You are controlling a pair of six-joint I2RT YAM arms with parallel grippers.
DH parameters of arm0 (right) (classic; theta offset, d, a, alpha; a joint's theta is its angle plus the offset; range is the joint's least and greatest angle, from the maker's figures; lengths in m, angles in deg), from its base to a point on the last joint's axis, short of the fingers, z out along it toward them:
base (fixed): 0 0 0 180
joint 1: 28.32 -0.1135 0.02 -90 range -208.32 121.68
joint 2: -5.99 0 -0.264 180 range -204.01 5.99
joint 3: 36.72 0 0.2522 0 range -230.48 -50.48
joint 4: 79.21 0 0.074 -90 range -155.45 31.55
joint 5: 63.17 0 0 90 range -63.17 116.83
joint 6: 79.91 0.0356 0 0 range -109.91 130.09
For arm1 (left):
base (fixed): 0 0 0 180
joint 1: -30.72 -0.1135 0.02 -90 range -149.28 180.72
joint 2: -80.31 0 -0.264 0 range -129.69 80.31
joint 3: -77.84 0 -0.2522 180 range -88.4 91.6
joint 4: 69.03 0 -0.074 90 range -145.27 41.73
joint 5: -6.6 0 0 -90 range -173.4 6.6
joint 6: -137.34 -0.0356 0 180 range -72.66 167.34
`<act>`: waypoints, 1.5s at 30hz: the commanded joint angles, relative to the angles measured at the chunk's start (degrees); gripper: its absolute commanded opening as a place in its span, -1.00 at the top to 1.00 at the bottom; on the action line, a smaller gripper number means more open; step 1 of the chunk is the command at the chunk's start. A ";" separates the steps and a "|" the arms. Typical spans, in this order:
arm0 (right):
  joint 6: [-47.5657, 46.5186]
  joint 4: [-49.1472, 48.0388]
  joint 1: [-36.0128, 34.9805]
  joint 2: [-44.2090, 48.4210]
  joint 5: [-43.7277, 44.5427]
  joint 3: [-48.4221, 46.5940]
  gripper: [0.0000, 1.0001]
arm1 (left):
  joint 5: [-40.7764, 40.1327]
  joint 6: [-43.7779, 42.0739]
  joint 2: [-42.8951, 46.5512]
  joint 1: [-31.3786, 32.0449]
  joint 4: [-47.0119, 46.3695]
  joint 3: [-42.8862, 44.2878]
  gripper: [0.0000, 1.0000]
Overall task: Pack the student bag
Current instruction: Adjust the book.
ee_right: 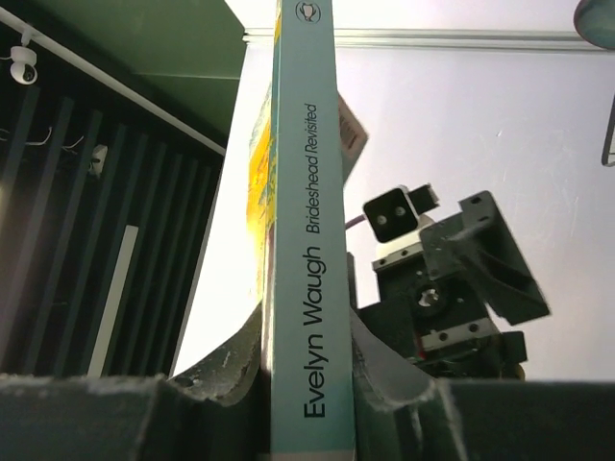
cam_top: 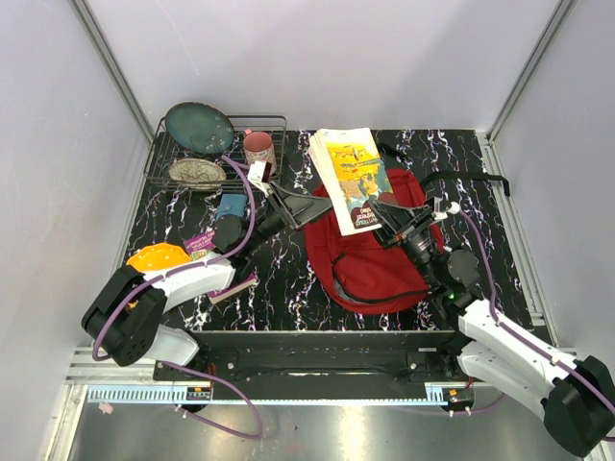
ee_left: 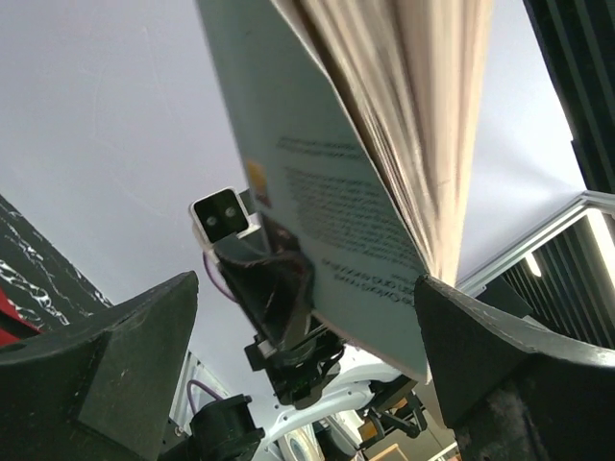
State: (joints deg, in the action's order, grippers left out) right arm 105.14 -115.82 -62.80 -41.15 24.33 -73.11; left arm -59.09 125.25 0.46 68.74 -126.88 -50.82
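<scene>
The red student bag [cam_top: 370, 259] lies flat in the middle of the marbled table, black straps trailing to the right. Over its back half a paperback book [cam_top: 351, 173] with a yellow cover is held up off the fabric. My right gripper [cam_top: 389, 219] is shut on the book's near end; its wrist view shows the teal spine [ee_right: 307, 240] clamped between both fingers [ee_right: 307, 413]. My left gripper [cam_top: 307, 206] stands wide open just left of the book. From below, the book's back cover and fanned pages [ee_left: 336, 192] hang above the open gripper [ee_left: 307, 384], one corner beside the right finger [ee_left: 509, 365].
At the back left stands a wire rack [cam_top: 274, 122] holding a teal plate [cam_top: 199, 127], a speckled bowl [cam_top: 196, 172] and a pink mug [cam_top: 258, 147]. A blue box [cam_top: 231, 205], a purple packet [cam_top: 200, 241] and an orange item [cam_top: 159, 257] lie near the left arm.
</scene>
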 commanded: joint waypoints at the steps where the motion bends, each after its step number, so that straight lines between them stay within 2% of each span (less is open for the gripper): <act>1: 0.49 -6.32 0.20 1.08 0.48 1.18 1.00 | 1.26 0.93 2.33 -0.05 -23.83 4.25 -0.98; 11: -0.91 -5.27 0.20 0.38 -0.92 1.46 1.00 | 1.00 1.63 1.72 0.04 -23.83 4.16 -0.98; 20: -4.69 6.15 0.20 -0.50 -9.27 -1.89 1.00 | 0.12 1.81 0.40 -0.14 -23.05 4.34 -0.98; 23: -9.25 13.96 0.20 2.21 -10.41 -4.17 1.00 | -0.14 1.02 1.01 -0.49 -21.11 3.55 -0.98; 28: -13.38 20.30 0.20 6.17 -9.98 -6.10 1.00 | -0.41 -4.24 5.74 -1.63 -9.27 1.79 -0.98; 31: -16.02 22.86 0.20 5.57 -12.08 -9.08 1.00 | -1.90 -10.57 9.96 -1.81 4.87 2.40 -0.98; 32: -16.55 22.60 0.20 4.43 -13.13 -9.70 1.00 | -3.56 -12.06 11.11 -1.81 12.39 2.76 -0.98; 35: -17.35 19.87 0.11 2.49 -17.00 -11.46 1.00 | -6.11 -17.78 14.37 -1.81 23.14 4.60 -0.98; 38: -17.79 18.74 0.20 0.74 -19.81 -12.35 1.00 | -8.05 -21.30 16.04 -1.81 29.92 6.36 -0.98; 40: -17.26 16.27 0.20 0.29 -21.66 -12.43 1.00 | -8.67 -22.36 16.48 -1.98 31.79 7.07 -0.98; 45: -18.31 17.41 0.20 0.20 -26.23 -13.23 1.00 | -11.74 -23.85 18.15 -2.16 35.04 5.75 -0.90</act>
State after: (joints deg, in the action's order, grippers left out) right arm 88.42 -94.05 -62.16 -41.85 7.41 -82.77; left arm -64.73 106.19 16.00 67.61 -93.92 -47.21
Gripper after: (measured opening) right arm 0.318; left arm 0.963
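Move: The book is clamped in the right gripper by its near end, with its middle about 8 cm ahead of that hand, 7 cm to its left and some 4 cm higher. From the open left gripper the book's middle lies roughly 9 cm to the right, 6 cm ahead and 4 cm up. The red bag lies some 30 cm beneath, about 17 cm right of the left hand and 8 cm nearer the bases. The mug is about 14 cm left of the left hand, 16 cm ahead, 22 cm below. The right hand keeps its grip on the book's near end and feeds it towards the left gripper: it first sinks about 4.5 cm, then swings left some 4 cm with a slight draw back and a small rise, while rolling its left side down some 20 degrees so the fingers level off. The left hand lifts a little and waits wide open facing the book, then late on shifts about 2.5 cm left and turns counter-clockwise, its fingers tipping down some 15 degrees, so that the open jaws come around the loose page edge without closing. ##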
